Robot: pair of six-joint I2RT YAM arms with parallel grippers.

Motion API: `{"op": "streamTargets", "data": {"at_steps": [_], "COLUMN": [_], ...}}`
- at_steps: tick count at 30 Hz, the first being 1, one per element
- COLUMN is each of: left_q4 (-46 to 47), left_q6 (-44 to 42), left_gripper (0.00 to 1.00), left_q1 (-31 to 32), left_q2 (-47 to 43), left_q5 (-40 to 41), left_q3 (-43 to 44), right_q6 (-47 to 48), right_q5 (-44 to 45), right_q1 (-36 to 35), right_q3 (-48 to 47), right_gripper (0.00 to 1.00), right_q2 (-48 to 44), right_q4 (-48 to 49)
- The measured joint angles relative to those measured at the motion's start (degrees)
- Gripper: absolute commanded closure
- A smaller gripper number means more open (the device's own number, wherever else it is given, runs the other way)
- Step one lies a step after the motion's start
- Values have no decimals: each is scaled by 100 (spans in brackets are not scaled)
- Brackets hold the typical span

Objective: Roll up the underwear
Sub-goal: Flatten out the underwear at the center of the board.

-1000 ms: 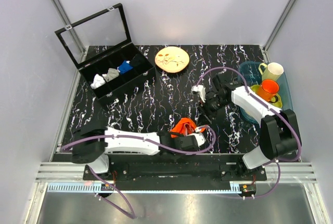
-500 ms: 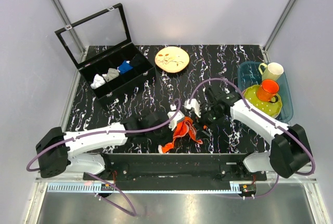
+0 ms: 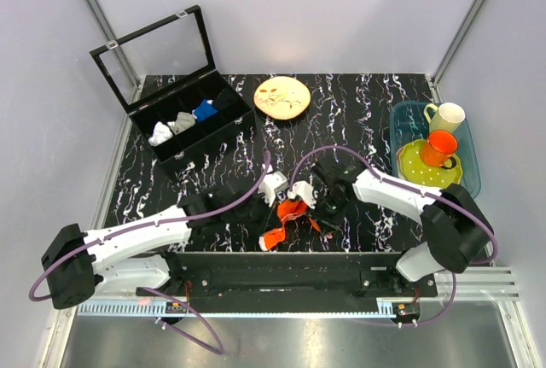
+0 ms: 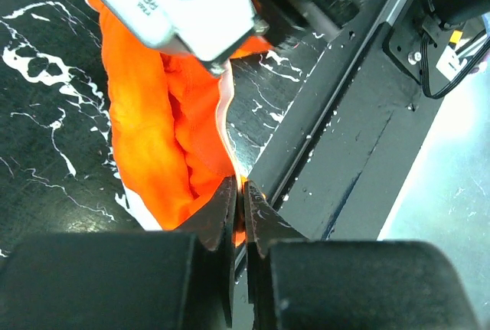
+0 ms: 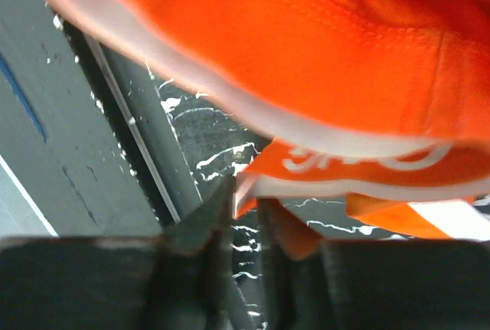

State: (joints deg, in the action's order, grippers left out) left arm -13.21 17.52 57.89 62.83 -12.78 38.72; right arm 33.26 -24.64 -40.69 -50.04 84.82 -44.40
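The bright orange underwear (image 3: 292,211) hangs bunched near the table's front edge, and a lower flap (image 3: 273,238) trails toward the rail. My left gripper (image 3: 282,203) is shut on a corner of its white-edged waistband (image 4: 227,127), seen pinched between the fingers in the left wrist view (image 4: 240,192). My right gripper (image 3: 304,207) is close on the right side. In the right wrist view its jaws (image 5: 246,196) stand narrowly open, with the corner of the lettered band (image 5: 360,163) between the fingertips. The underwear (image 5: 306,39) fills the top of that view.
An open black compartment box (image 3: 223,131) with small rolled garments sits at the back left. A patterned plate (image 3: 281,97) lies at the back centre. A blue tray (image 3: 401,116) at the right holds a green plate and two cups. The black front rail (image 3: 281,270) lies just below the underwear.
The left gripper has carried the underwear up and away from the front edge. The right arm has swung left to the garment, and its jaws have narrowed round the band corner.
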Motion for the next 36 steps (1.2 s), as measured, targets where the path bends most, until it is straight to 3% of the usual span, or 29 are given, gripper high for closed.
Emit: {"op": "streamTargets", "data": {"at_steps": [3,9,14,22,28,32,36], "left_q4": [4,-511,-1373,-2549,-3062,-3040,-2909], "left_q6": [11,-181,-577,-1113,-1152,-1215,-1416], "left_gripper": [100,100,100,100,100,100,100], "left_q1": [-133,-595,-973,-1045,-1045,-1126,-1788], "left_q2": [-90,-424,-848,-1591,-1847,-1543,-33], "left_q5": [-48,-55,48,24,-225,-223,-267], "left_q3": [-22,144,925,2203,2389,2400,2824], "right_q6": [-105,61,402,852,916,848,688], "right_q5": [210,938,1222,492,-101,260,695], "right_q1": [-35,-7,101,424,741,868,1598], "right_q3": [-35,-647,-1692,-3224,-3300,-2680,-2197], "right_gripper": [99,100,100,100,100,100,100], "right_q2": [170,-76,-787,-1786,-2157,-2229,-1429], "right_q4": [-7,-452,-1154,-2612,-3003,-2612,-1947]}}
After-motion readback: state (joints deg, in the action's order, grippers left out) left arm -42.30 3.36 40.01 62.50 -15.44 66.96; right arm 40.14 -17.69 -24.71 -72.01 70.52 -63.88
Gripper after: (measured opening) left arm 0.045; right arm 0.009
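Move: My left hand already holds the left end of the underwear's waistband; the right end sits between my half-open right fingers, about 14 cm to the right of my left hand, 1 cm ahead and 9 cm lower. The board's center lies some 16 cm ahead of my left hand, 4 cm right and 11 cm below. The black box is about 26 cm ahead and 24 cm left of that hand; the blue tray is roughly 19 cm ahead and 31 cm right of my right hand. I shut my right fingers on the waistband's right end, then whip the underwear up with both hands, about 17 cm left and 23 cm right, first forward, then drawing back a little, tipping the fingertips forward. My hands spread some 12 cm apart as I go. Then I swing both forward and down towards the board's center, keeping both pinches. ##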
